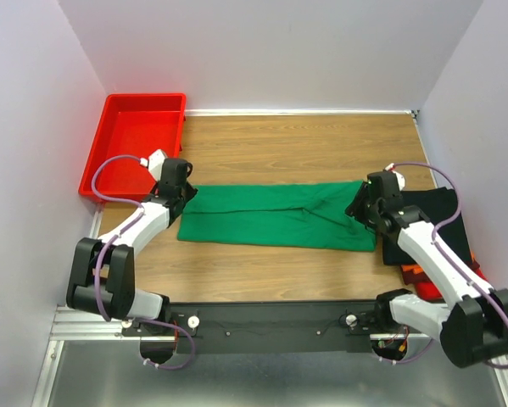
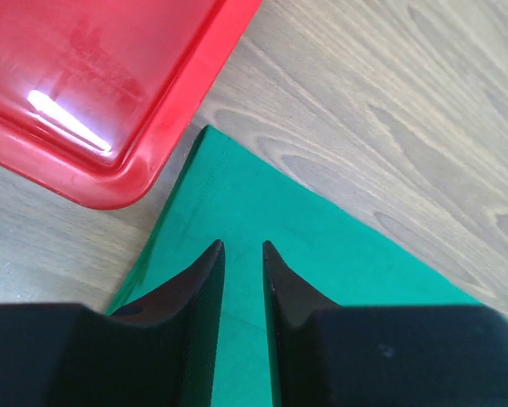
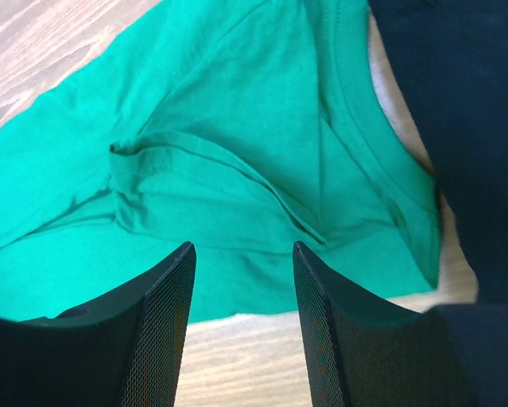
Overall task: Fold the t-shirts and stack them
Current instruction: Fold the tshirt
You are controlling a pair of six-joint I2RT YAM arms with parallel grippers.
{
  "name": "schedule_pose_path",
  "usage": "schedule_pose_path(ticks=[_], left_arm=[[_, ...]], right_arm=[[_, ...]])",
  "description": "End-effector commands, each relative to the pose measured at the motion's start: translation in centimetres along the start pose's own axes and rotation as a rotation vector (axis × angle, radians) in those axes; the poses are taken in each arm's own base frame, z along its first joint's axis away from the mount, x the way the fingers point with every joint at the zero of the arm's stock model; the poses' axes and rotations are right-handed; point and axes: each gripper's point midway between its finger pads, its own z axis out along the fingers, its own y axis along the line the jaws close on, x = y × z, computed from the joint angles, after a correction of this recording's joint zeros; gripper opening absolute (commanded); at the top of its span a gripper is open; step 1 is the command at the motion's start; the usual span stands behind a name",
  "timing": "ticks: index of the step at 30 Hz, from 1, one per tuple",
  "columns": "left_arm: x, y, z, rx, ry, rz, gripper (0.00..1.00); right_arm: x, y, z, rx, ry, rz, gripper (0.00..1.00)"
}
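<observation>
A bright green t-shirt (image 1: pixel 275 214) lies on the wooden table as a long band folded lengthwise. My left gripper (image 1: pixel 182 192) hovers over its left end, by the corner; in the left wrist view the gripper (image 2: pixel 243 248) is open with a narrow gap, and the flat green t-shirt (image 2: pixel 338 254) shows through it. My right gripper (image 1: pixel 361 206) is over the right end, and this gripper (image 3: pixel 243 248) is half open above the green t-shirt (image 3: pixel 237 153) at its near edge, holding nothing. A folded black t-shirt (image 1: pixel 432 216) tops a stack at the right, with orange and red t-shirts (image 1: pixel 416 277) showing beneath.
A rigid red plastic tray (image 1: pixel 135 136) stands at the back left, its corner (image 2: pixel 109 182) close to the green shirt's left end. The black t-shirt (image 3: pixel 457 102) lies just right of the green collar. White walls close in both sides and the back.
</observation>
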Motion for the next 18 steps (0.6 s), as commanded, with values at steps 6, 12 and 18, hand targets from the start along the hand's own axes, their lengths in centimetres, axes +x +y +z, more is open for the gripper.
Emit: schedule_pose_path(ticks=[6,12,18], left_arm=[[1.9,-1.4,1.4,0.02,0.049,0.028,0.28],[3.5,-2.3,1.8,0.049,0.078,0.055,0.28],[4.7,-3.8,1.7,0.094,0.107,0.088,0.28]], right_arm=[[-2.4,3.5,4.0,-0.054,-0.007,-0.019,0.55],[-3.3,4.8,7.6,-0.047,-0.017,-0.036,0.55],[-3.2,5.8,11.0,-0.025,0.006,-0.063,0.54]])
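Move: The green t-shirt's far edge lies about 5 cm ahead, 5 cm right and 5 cm below the left hand; from the right hand its part of that edge is some 12 cm ahead, 4 cm left and 7 cm below. The red tray sits roughly 17 cm left and 18 cm ahead of the left hand. The black t-shirt is about 20 cm right of the right hand, level with it fore and aft, 5 cm lower. Open right hand sweeps about 9 cm forward and down towards the far edge; left slides right and down. ##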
